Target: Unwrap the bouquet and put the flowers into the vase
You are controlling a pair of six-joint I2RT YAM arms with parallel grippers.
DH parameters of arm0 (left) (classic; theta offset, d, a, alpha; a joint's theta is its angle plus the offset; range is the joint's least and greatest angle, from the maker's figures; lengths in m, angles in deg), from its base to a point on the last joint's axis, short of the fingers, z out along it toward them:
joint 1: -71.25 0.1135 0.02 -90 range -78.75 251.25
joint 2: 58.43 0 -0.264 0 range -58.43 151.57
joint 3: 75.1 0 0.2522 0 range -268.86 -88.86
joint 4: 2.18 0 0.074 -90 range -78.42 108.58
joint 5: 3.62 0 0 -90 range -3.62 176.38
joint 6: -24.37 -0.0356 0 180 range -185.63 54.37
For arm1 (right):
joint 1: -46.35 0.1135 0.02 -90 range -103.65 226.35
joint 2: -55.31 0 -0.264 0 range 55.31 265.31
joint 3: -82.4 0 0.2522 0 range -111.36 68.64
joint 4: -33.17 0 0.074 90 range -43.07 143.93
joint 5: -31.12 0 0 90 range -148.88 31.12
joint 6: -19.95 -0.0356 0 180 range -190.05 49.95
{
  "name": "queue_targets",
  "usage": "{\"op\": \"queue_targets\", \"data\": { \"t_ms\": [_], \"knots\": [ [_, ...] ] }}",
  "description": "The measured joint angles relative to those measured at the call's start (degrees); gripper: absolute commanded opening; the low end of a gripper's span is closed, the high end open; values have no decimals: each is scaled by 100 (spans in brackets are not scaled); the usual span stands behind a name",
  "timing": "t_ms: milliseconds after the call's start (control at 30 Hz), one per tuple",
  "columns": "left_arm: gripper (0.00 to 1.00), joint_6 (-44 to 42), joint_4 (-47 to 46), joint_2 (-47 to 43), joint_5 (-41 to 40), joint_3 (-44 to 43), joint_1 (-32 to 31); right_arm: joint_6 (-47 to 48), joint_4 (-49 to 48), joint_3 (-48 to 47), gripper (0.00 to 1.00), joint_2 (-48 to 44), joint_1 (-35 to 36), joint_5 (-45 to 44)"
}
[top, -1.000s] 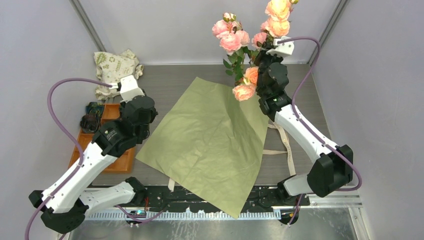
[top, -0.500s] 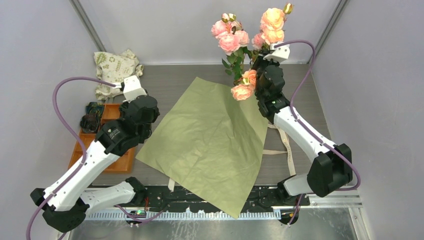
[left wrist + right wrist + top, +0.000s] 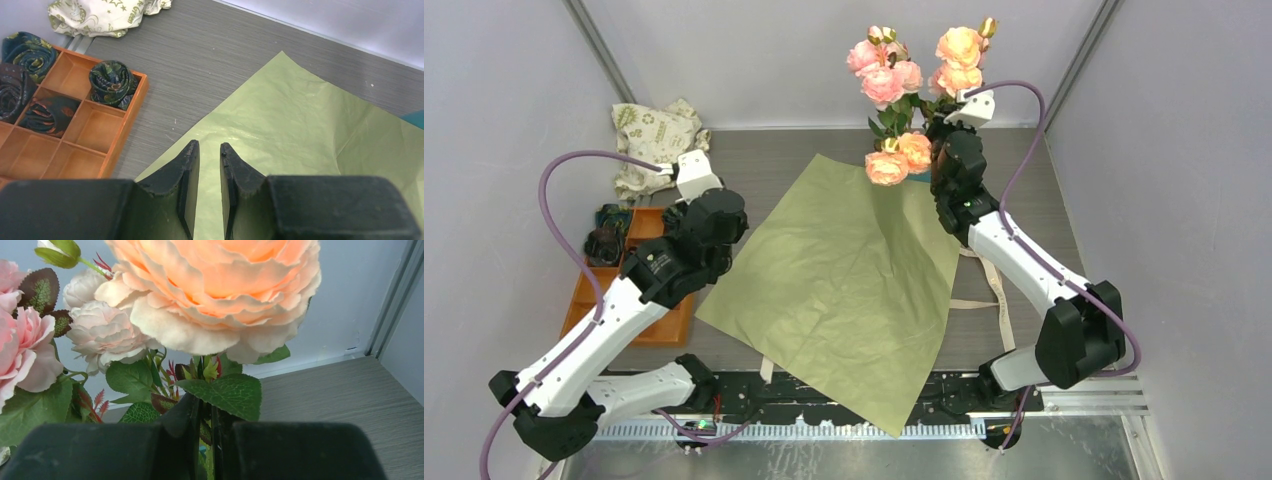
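The flowers (image 3: 902, 78), pink and peach blooms on green stems, stand upright over the table's back edge. My right gripper (image 3: 952, 135) is shut on the peach blooms' stems just under the leaves. In the right wrist view a big peach bloom (image 3: 215, 285) fills the top, and the gripper (image 3: 205, 412) pinches the dark stems. The bouquet's olive-green sheet (image 3: 844, 270) lies spread flat mid-table. My left gripper (image 3: 209, 146) hovers over the sheet's left edge, open a little, with nothing between its fingers. Only a teal sliver of the vase (image 3: 416, 119) shows, at the sheet's far right.
An orange compartmented tray (image 3: 672, 322) with dark rolled rosettes (image 3: 111, 82) sits at the left, under my left arm. A white leaf-printed cloth bag (image 3: 654, 135) lies in the back left corner. Beige ribbon (image 3: 996, 290) trails on the table beside the right arm.
My right gripper has carried the peach flowers left and a little lower in the top view. My left arm has edged slightly right; its jaws keep the same gap.
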Motion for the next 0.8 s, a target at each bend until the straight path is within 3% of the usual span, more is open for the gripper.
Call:
{"op": "queue_targets", "data": {
  "t_ms": [133, 500, 800],
  "knots": [
    [23, 0, -31, 33, 4, 2, 0, -7, 101, -9, 10, 33, 0, 28],
    [23, 0, -76, 90, 20, 24, 0, -166, 459, -9, 65, 33, 0, 190],
    [23, 4, -116, 177, 92, 63, 0, -240, 855, -76, 80, -293, 0, 446]
  ]
}}
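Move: Almost straight below the right hand, the vase has its middle about 27 cm down and 1 cm left. The hand still grips an orange rose stem, its blooms some 9 cm above and 4 cm ahead. Pink roses already in the vase stand about 9 cm left, 2 cm ahead and 5 cm higher than the hand; low orange roses hang 6 cm left and 7 cm back, near its height. From the left hand, the vase lies some 18 cm ahead, 28 cm right, 22 cm below. Sinking the last 2 cm towards the vase, the right hand tips forward about 5 degrees and opens its fingers from nearly shut to about three-quarters, letting go of the orange rose stem. It then eases back some 1.5 cm and up about the same, turning slightly counter-clockwise. ##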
